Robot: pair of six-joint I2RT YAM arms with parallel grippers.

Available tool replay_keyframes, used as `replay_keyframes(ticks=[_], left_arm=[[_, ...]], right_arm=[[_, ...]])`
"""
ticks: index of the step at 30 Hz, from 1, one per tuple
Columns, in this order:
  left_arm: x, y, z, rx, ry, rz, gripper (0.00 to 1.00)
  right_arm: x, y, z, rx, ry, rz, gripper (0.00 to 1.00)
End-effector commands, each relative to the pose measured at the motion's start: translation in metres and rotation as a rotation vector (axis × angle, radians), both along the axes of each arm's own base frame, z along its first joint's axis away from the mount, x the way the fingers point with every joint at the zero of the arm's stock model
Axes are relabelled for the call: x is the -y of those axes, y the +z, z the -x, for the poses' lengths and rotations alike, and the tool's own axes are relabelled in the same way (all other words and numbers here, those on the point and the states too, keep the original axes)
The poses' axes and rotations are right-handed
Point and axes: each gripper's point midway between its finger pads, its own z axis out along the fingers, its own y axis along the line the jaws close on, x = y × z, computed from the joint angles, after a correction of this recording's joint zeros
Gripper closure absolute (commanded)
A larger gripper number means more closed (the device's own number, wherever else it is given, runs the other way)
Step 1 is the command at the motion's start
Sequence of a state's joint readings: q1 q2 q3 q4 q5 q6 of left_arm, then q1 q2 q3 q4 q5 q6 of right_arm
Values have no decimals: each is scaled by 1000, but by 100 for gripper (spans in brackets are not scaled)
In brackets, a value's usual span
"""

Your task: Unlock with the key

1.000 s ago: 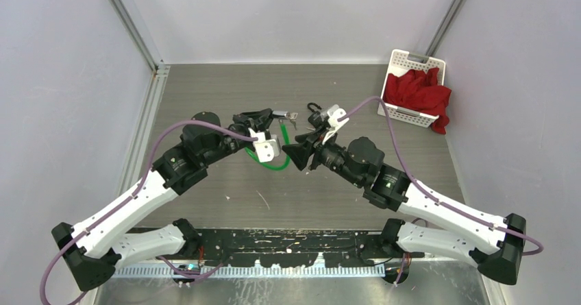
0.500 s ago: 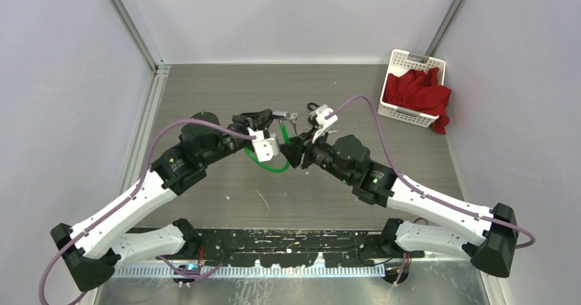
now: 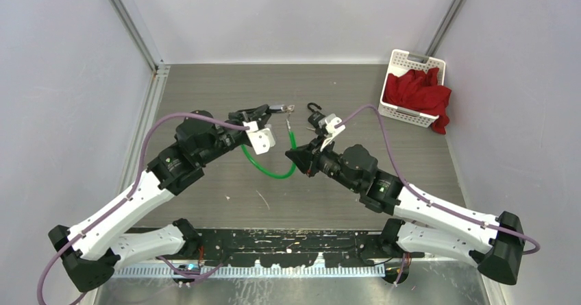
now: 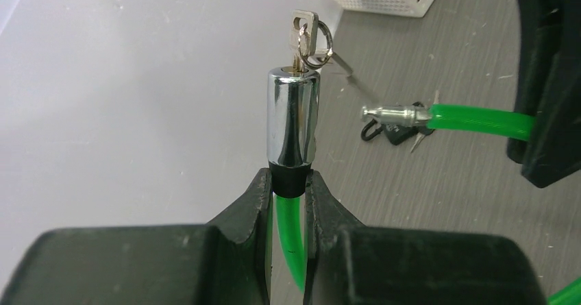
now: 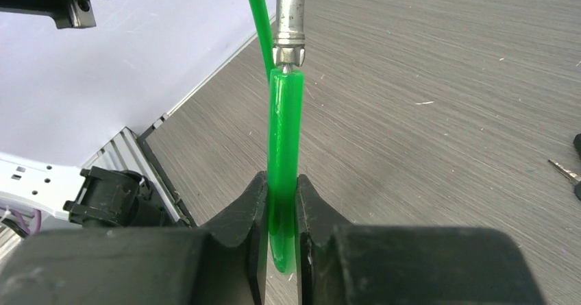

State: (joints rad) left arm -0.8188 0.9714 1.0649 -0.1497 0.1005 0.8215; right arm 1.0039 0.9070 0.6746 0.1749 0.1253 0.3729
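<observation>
A green cable lock hangs between both arms. My left gripper (image 4: 288, 181) is shut on the black collar under the chrome lock cylinder (image 4: 293, 116), which points away from me. The key (image 4: 303, 34) sits in its end on a ring. My right gripper (image 5: 281, 185) is shut on the green cable (image 5: 284, 127) just below its metal pin (image 5: 289, 24). The pin (image 4: 394, 114) is free of the cylinder, a short way to its right. From above, the cable (image 3: 267, 169) loops between the left gripper (image 3: 264, 110) and the right gripper (image 3: 296, 155).
A white basket (image 3: 404, 58) holding a red cloth (image 3: 414, 91) stands at the back right. A black padlock with spare keys (image 3: 314, 107) lies on the table just behind the right gripper. Grey walls close in the left, back and right sides.
My right gripper has shut on the cable and moved down. The pin end now stands apart from the cylinder and the cable loop has widened. The left gripper rose slightly.
</observation>
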Motion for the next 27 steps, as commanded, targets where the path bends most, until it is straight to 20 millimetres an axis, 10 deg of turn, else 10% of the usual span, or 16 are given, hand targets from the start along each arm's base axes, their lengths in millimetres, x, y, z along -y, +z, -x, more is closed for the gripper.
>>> replay_keyframes(ticks=[1,10,20,27], left_arm=[[6,48,28,56,-124,146,100],[-9,54,4,151,18,118,100],[-25,-114,-14,-282,122,-291,100],[-33,-171,-30,-467,178,-429,100]], right_arm=[[7,45,-3,76,-26,-47,99],[7,-16,-4,-124,-67,40,83],[20,-82,3,-348,-129,86,75],[53,-103,-12,-432,-250,126,45]])
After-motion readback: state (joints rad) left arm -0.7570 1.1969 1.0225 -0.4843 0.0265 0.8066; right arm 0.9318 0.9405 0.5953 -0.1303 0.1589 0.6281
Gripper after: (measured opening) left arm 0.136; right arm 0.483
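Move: The left gripper still holds the lock cylinder with the key in it, its table spot some 36 cm below, about 2 cm ahead and 3 cm to the left. The metal plug is about 6 cm to its right and 6 cm lower. The right gripper still pinches the green cable, plug some 7 cm ahead and 4 cm above; bare table lies about 26 cm below and 4 cm to its right. The black padlock lies roughly 24 cm ahead and 9 cm to the right of the right gripper. Bring both grippers down towards the bare table after a slight rise: the left about 17 cm, keeping its pinch on the lock cylinder while its fingers tip down some 35 degrees. Sink the right about 11 cm, drifting right near the end and tipping its fingers down, and open it on the way to let go of the cable. ##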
